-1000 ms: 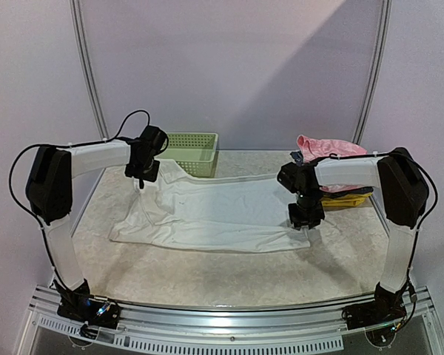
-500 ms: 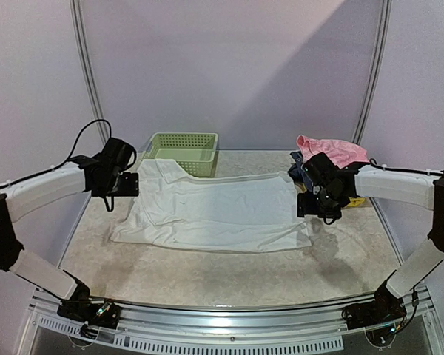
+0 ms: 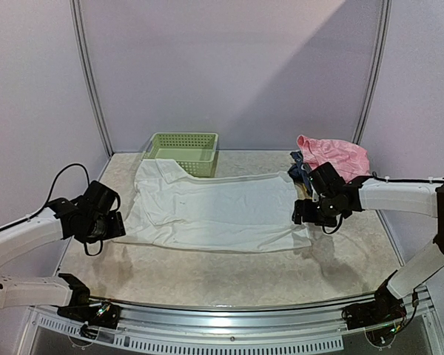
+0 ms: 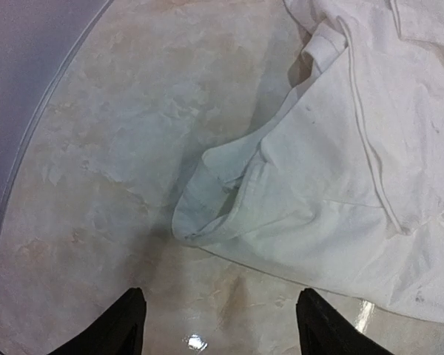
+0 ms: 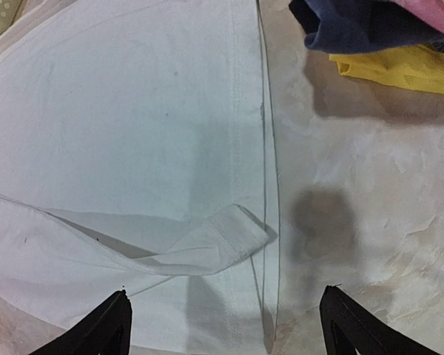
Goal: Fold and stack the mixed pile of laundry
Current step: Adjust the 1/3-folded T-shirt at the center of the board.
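The large white piece [image 3: 214, 211] of the laundry pile lies spread flat across the middle of the table. The thin pink piece [image 3: 334, 153] is heaped at the back right. My left gripper [image 3: 109, 226] hovers low just off the white piece's near-left corner, open, with only bare tabletop between its fingers [image 4: 222, 325]; the cloth's rumpled edge [image 4: 229, 200] lies just ahead. My right gripper [image 3: 302, 214] is open above the right hem [image 5: 265, 148], over a folded-back flap [image 5: 237, 233]. Neither gripper holds anything.
A pale green lattice basket [image 3: 183, 151] stands at the back, touching the white piece's far edge. Folded dark blue [image 5: 340, 26] and yellow [image 5: 399, 70] clothes sit under the pink piece at the right. Marbled tabletop [image 3: 229, 277] shows in front of the cloth.
Both grippers opened and let go of the white piece. The left arm swung from the far left corner down to the near left; the right arm rose a little over the right hem.
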You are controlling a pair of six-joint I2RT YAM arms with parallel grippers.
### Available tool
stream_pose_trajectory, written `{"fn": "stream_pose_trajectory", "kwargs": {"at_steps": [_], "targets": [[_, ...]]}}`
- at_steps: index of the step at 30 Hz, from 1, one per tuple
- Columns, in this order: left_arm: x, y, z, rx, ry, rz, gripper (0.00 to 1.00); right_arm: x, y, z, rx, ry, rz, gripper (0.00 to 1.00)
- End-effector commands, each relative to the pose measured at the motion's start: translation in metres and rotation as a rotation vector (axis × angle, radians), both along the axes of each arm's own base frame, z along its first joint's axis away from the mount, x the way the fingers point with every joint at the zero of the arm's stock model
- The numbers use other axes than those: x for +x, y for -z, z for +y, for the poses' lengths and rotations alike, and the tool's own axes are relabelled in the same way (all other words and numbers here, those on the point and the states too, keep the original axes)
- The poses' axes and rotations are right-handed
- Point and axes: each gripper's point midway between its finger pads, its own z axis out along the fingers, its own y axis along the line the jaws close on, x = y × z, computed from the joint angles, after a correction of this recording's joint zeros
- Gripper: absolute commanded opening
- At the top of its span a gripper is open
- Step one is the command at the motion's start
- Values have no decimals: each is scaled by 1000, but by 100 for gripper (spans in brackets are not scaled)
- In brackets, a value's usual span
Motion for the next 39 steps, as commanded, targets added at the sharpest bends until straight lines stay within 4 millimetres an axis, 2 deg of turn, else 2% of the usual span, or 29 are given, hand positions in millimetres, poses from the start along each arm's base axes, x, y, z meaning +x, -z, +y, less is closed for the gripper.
{"fn": "stream_pose_trajectory", "kwargs": {"at_steps": [1,6,13,18,22,27,35,39], "targets": [[-7,17,-3,-75,-38,-10,69,-1,-8,2,57,-7,-51,89],[4,25,0,-124,-51,-64,61,-7,-6,3,95,-2,-53,89],[14,50,6,-171,-79,-30,57,-14,1,11,140,-21,-10,88],[22,59,6,-221,-98,-34,57,-13,1,10,126,-20,-7,88],[23,59,16,-217,-155,-53,61,-13,5,10,123,-17,8,88],[25,62,23,-251,-203,-101,60,-15,9,9,116,-10,26,87],[30,74,24,-281,-201,-115,51,-24,12,6,116,3,61,85],[39,78,21,-291,-178,-120,34,-35,14,-1,107,10,82,84]]}}
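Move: The T-shirt's near left corner lies just ahead of the left hand, about 3 cm farther out, 2 cm to its left and 8 cm below it. From that hand the T-shirt's middle is roughly 13 cm ahead and 20 cm to the right, about 9 cm down; the green basket stands some 35 cm ahead and 10 cm to the right, about 6 cm below. For the right hand, that same corner is about 40 cm to the left, 4 cm back and 6 cm down. The left hand sinks about 8 cm onto the T-shirt's near left corner, at first easing back slightly and then working forward and left by 2 to 3 cm each, while it rolls its left side down some 15 degrees and swings about 10 degrees counter-clockwise. Its part-open fingers come down on either side of the cloth edge and narrow around it, most clearly at the very end, but don't shut, while the right hand, still wide open above the near right corner, drifts a couple of centimetres back and a little lower. ##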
